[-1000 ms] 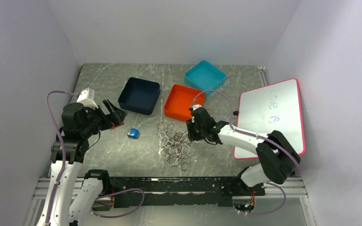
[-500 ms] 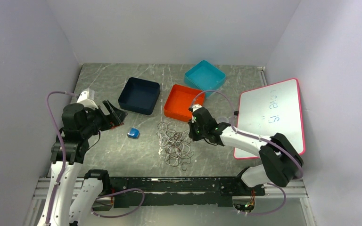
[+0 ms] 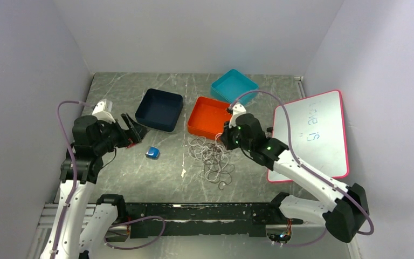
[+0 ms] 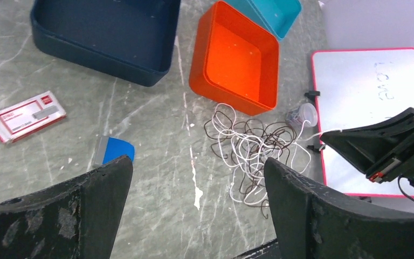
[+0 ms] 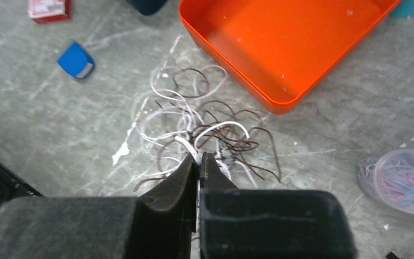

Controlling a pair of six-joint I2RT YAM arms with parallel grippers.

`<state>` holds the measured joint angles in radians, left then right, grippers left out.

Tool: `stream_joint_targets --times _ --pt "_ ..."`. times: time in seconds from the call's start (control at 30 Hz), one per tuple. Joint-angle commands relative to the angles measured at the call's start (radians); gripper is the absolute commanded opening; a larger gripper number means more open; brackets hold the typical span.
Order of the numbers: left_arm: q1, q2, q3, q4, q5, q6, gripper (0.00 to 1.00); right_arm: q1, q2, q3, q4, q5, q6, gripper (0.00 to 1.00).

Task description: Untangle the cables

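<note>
The cables (image 3: 213, 157) are a tangle of thin white and dark brown loops on the grey table, just in front of the orange tray. My right gripper (image 3: 224, 142) is above the tangle's far right side. In the right wrist view it (image 5: 199, 157) is shut on a white cable, and the rest of the tangle (image 5: 194, 125) trails below it. My left gripper (image 3: 136, 131) is open and empty, held up well left of the tangle. In the left wrist view it (image 4: 194, 216) frames bare table, with the cables (image 4: 250, 148) up to the right.
A navy tray (image 3: 159, 109), an orange tray (image 3: 207, 117) and a teal tray (image 3: 234, 86) stand behind the cables. A pink-rimmed whiteboard (image 3: 312, 132) lies at the right. A small blue object (image 3: 152, 152), a red-white card (image 4: 26, 116) and a clear tub of clips (image 5: 399, 181) lie nearby.
My right gripper has risen almost straight up, dragging the tangle right and toward the orange tray. The left arm has barely moved.
</note>
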<state>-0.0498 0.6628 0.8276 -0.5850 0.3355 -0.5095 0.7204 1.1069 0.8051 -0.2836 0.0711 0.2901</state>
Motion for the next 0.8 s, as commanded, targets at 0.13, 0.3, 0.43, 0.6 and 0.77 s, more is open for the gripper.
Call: stream_joint_targets --times 0.13,0.3,0.43,0.6,0.77 --pt "-0.009 0.001 0.042 0.162 0.178 0.02 0.97 0.005 -0.065 0.144 -0.081 -0.133 -0.035 0.0" --pt "-0.129 -0.008 -0.004 0.273 0.143 -0.053 0.95 0.019 -0.038 0.219 -0.089 -0.185 -0.013 0.0" --pt "-0.331 0.021 -0.052 0.362 0.014 -0.084 0.95 0.047 -0.014 0.245 -0.074 -0.201 0.006 0.0" --pt "-0.541 0.083 -0.077 0.459 -0.135 -0.086 0.95 0.108 -0.002 0.239 -0.042 -0.163 0.029 0.0" --pt "-0.557 0.036 -0.157 0.632 -0.164 -0.073 0.98 0.114 -0.067 0.172 0.022 -0.107 0.098 0.0"
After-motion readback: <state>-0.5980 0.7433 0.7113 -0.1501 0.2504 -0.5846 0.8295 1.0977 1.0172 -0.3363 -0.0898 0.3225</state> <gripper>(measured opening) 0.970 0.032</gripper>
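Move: My right hand has a white strand pinched, with the cables' tangle about 12 cm below it, some 3 cm back and 2 cm to its left. The orange box is 17 cm ahead and 3 cm left of that hand, the clear cup 6 cm ahead and 15 cm right. From my open left hand, the tangle lies about 26 cm right, 2 cm back and 20 cm down; the blue block sits 21 cm below, 2 cm ahead and 2 cm right. Keeping the strand pinched, I raise my right hand about 9 cm, carrying it some 6 cm left and a little back. Meanwhile my left hand, wide open, sweeps about 13 cm right towards the held cables, arching up first and then dipping, its fingers swinging some 25 degrees clockwise and tipping up slightly. It ends short of the strand. ##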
